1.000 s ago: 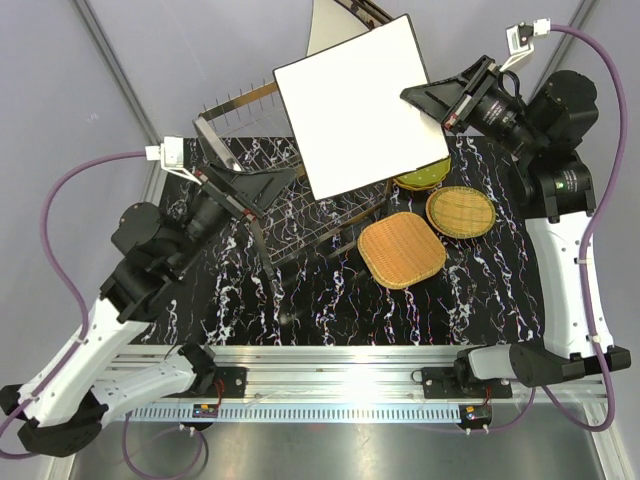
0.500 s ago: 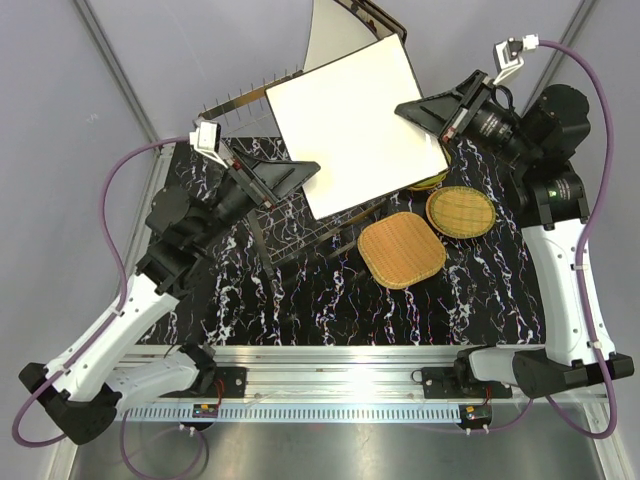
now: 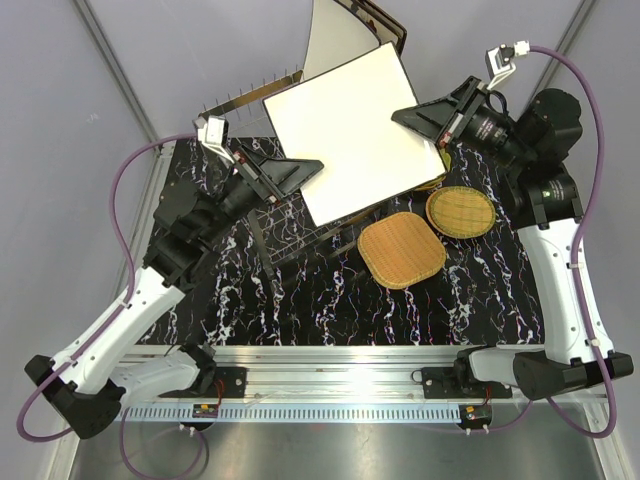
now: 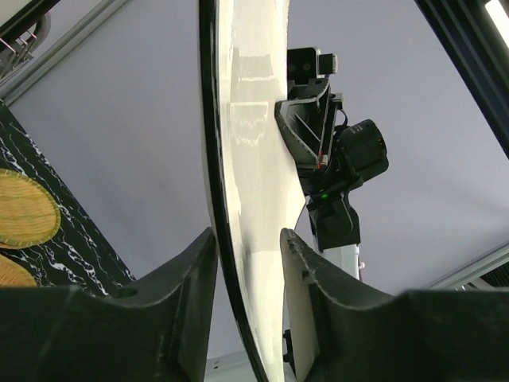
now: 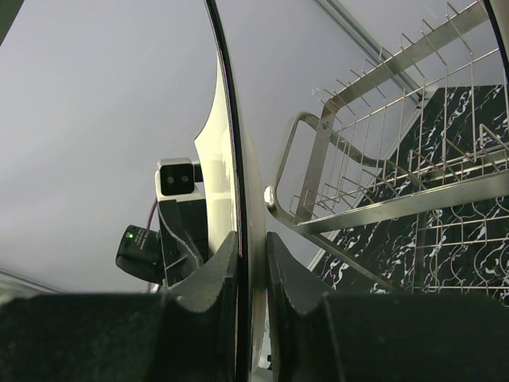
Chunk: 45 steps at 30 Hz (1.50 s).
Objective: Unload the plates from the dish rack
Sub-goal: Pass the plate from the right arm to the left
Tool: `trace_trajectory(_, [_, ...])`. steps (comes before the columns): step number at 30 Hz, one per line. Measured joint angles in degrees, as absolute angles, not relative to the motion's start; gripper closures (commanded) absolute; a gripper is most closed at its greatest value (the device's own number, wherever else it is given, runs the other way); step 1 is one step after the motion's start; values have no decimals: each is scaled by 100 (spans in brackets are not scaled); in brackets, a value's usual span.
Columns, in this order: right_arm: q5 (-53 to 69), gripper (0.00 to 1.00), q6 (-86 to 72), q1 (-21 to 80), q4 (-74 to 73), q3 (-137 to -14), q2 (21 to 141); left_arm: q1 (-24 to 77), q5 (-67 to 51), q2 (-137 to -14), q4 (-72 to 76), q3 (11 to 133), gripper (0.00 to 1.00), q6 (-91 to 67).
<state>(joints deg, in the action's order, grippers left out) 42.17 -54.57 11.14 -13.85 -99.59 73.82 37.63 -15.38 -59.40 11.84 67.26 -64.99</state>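
A large cream square plate (image 3: 350, 130) hangs in the air above the dish rack (image 3: 235, 102). My right gripper (image 3: 408, 115) is shut on its right edge, and my left gripper (image 3: 312, 172) is closing on its left edge. In the left wrist view the plate (image 4: 246, 119) runs edge-on between my left gripper's (image 4: 246, 239) fingers, which are closing on it. The right wrist view has the plate (image 5: 213, 143) clamped in my right gripper (image 5: 250, 239), with the rack (image 5: 382, 207) beyond. More cream plates (image 3: 335, 35) stand upright at the rack's back.
Two woven wicker plates (image 3: 400, 250) (image 3: 460, 210) lie on the black marbled table (image 3: 330, 300) right of the rack. A green dotted plate (image 3: 435, 180) peeks out from under the held plate. Grey walls close in behind and to the left.
My left arm swung right to the plate's left edge and its jaws began closing on it. The plate, held by the right gripper, shifted slightly left and toward me.
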Motion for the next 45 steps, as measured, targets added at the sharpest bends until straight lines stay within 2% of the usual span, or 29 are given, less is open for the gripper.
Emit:
trace_trajectory(4, [4276,100,-5533,1114,-1273,-9852,7378,3730,-1570,-5970,1164,6742,79,-6506])
trace_trajectory(5, [4292,100,-5544,1114,-1225,-9837,7376,3710,-1579,-5990,1162,6742,89,-6501])
trace_trajectory(7, [4294,96,-5516,1111,-1100,-9802,7367,3682,-1599,-6027,1166,6748,99,-6589])
trace_trajectory(9, [4305,88,-5459,1109,-963,-9765,7360,3658,-1614,-6040,1173,6751,100,-6635])
trace_trajectory(10, [4307,79,-5446,1109,-913,-9741,7354,3638,-1640,-6047,1184,6751,100,-6652])
trace_trajectory(13, [4329,66,-5487,1109,-834,-9703,7352,3579,-1699,-6047,1208,6751,100,-6654])
trace_trajectory(14, [4331,58,-5524,1109,-823,-9703,7352,3551,-1739,-6047,1210,6751,100,-6650])
trace_trajectory(16, [4344,48,-5575,1114,-760,-9701,7345,3494,-1817,-6047,1197,6751,100,-6635])
trace_trajectory(17, [4346,38,-5583,1114,-711,-9701,7336,3457,-1865,-6047,1168,6751,100,-6635])
trace_trajectory(20, [4359,24,-5596,1114,-615,-9701,7299,3361,-1968,-6038,1081,6748,100,-6635])
trace_trajectory(23, [4348,17,-5561,1114,-561,-9701,7266,3253,-2058,-6025,982,6748,100,-6635])
trace_trajectory(27, [4316,0,-5483,1114,-574,-9692,7227,3138,-2147,-5992,899,6746,100,-6632])
trace_trajectory(45, [4324,0,-4237,1105,-392,-9369,6812,2128,-2447,-5513,725,6759,100,-6663])
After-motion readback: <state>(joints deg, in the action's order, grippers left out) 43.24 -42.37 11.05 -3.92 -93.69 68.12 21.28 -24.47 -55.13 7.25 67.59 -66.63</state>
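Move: The large white plate, still held at its far-right edge by the right hand, has its middle about 8 cm to the left hand's right, 5 cm ahead and slightly above; the open left fingers already straddle its near-left edge. From the right hand it lies 8 cm left, 4 cm back. The dish rack is roughly 12 cm ahead of and 3 cm left of the left hand, some 30 cm down; the square wicker plate is about 4 cm right of the right hand, level with it, 50 cm down. The left fingers close and pinch the white plate's near-left edge while the right hand keeps its grip, creeping about a centimetre forward and dipping slightly before carrying the plate to the left with gathering speed, 6 to 7 cm in all and some 2 cm forward, with a small counter-clockwise turn. Once the left has its pinch, the right fingers open wide and let go of the opposite edge, and that hand backs off some 2.5 cm towards its base, rising a little as its wrist tips up and rolls by roughly 20 degrees in all. ##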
